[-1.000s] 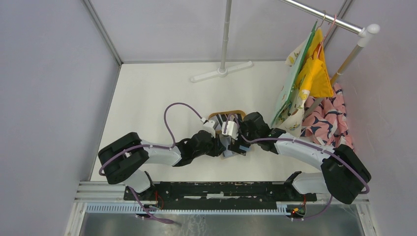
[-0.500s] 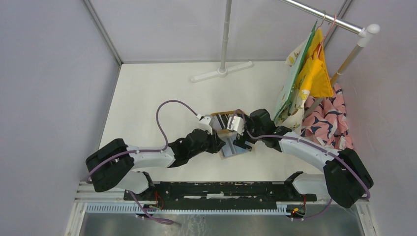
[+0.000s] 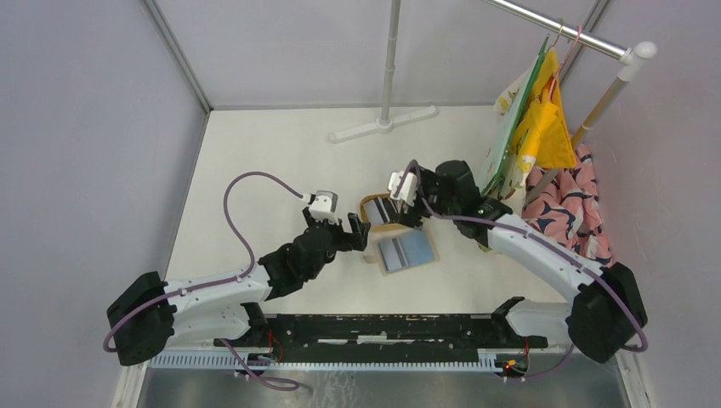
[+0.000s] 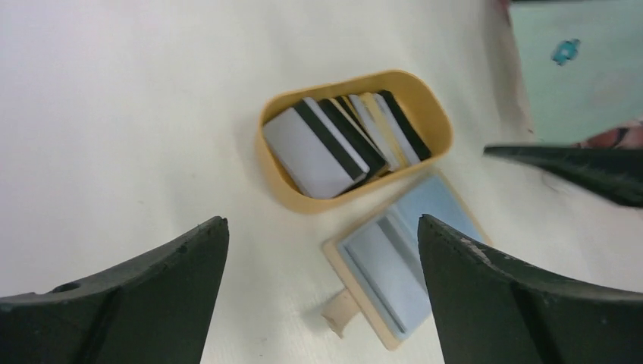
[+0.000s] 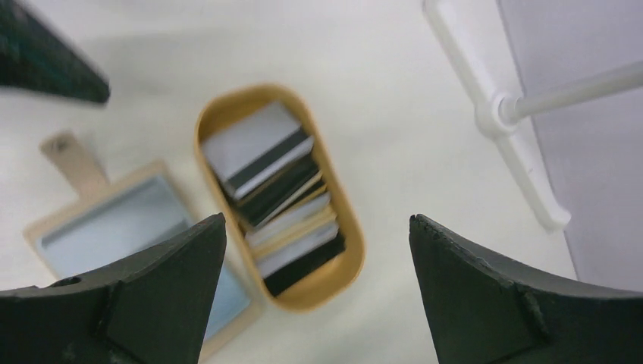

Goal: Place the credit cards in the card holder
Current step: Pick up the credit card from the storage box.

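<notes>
The card holder (image 3: pixel 406 252) lies flat and open on the table, its light blue lining up and its tan strap (image 4: pixel 343 309) pointing toward the left arm. It shows again in both wrist views (image 4: pixel 413 258) (image 5: pixel 129 220). The credit cards (image 4: pixel 334 144) (image 5: pixel 277 189), black, white and grey, are stacked on edge in an oval wooden tray (image 3: pixel 371 204) just behind it. My left gripper (image 3: pixel 361 231) (image 4: pixel 322 221) stands open left of the holder, holding nothing. My right gripper (image 3: pixel 406 212) (image 5: pixel 317 218) hangs open above the tray, empty.
A white stand's base (image 3: pixel 384 125) and pole rise at the back of the table. A clothes rail with yellow and printed fabric (image 3: pixel 527 144) and a pink cloth (image 3: pixel 565 208) crowd the right side. Grey walls close off the left and back.
My left gripper has opened, let go of the card holder and pulled back to the left. The holder now lies uncovered and flat. My right gripper has shifted back over the tray.
</notes>
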Controlling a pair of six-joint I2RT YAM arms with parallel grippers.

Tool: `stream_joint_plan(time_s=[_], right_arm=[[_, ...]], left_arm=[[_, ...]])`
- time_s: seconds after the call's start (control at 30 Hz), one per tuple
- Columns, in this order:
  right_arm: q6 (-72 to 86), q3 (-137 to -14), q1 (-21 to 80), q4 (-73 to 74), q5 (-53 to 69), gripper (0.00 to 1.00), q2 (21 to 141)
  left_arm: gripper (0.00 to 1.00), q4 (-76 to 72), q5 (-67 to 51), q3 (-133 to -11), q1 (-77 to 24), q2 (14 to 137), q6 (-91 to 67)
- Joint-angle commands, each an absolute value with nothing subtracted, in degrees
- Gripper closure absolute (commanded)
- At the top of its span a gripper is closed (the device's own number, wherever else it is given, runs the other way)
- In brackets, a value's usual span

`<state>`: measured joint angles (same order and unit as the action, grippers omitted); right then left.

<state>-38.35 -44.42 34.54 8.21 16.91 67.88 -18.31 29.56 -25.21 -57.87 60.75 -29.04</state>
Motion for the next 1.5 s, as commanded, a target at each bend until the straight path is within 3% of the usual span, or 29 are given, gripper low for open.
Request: stream_joint_plan(time_s=[0.0,0.2,0.47,1.47], right_arm=[[-27.4,-57.2,33.8,5.3,24.8,0.06,77.1],[-8.6,-62.8,31.3,1.9,20.7,0.14,87.6],[8.3,-54.3,25.6,-7.2,23.0,0.29,91.5],[25.2,-51.8,22.2,-6.7,21.6,0.32,100.8]], left_arm=[[0.00,-16.3,39.5,-24.0,-56.5,61.5,-26.9],[0.00,-20.5,38.6,-20.8,-54.7,63.9,-27.6],[0.01,-20.7,41.1,-22.1,-54.6,67.8,-27.9],[0.02,-24.5,40.0,-20.0,-54.6,68.7,-27.3]])
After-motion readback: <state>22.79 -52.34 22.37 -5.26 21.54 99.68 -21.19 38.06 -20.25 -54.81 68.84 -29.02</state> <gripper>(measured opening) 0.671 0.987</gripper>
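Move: The credit cards in the right half of the storage box are about 7 cm ahead of the right hand, level sideways, and some 12 cm below; the box's middle is 3 cm to their left, and the open card holder lies about 11 cm back from them. From the left hand those cards are roughly 8 cm ahead, 14 cm right and 11 cm down. Right hand swings forward, then down some 10 cm towards the cards, fingers narrowing, tipping down; left sinks leftward. ##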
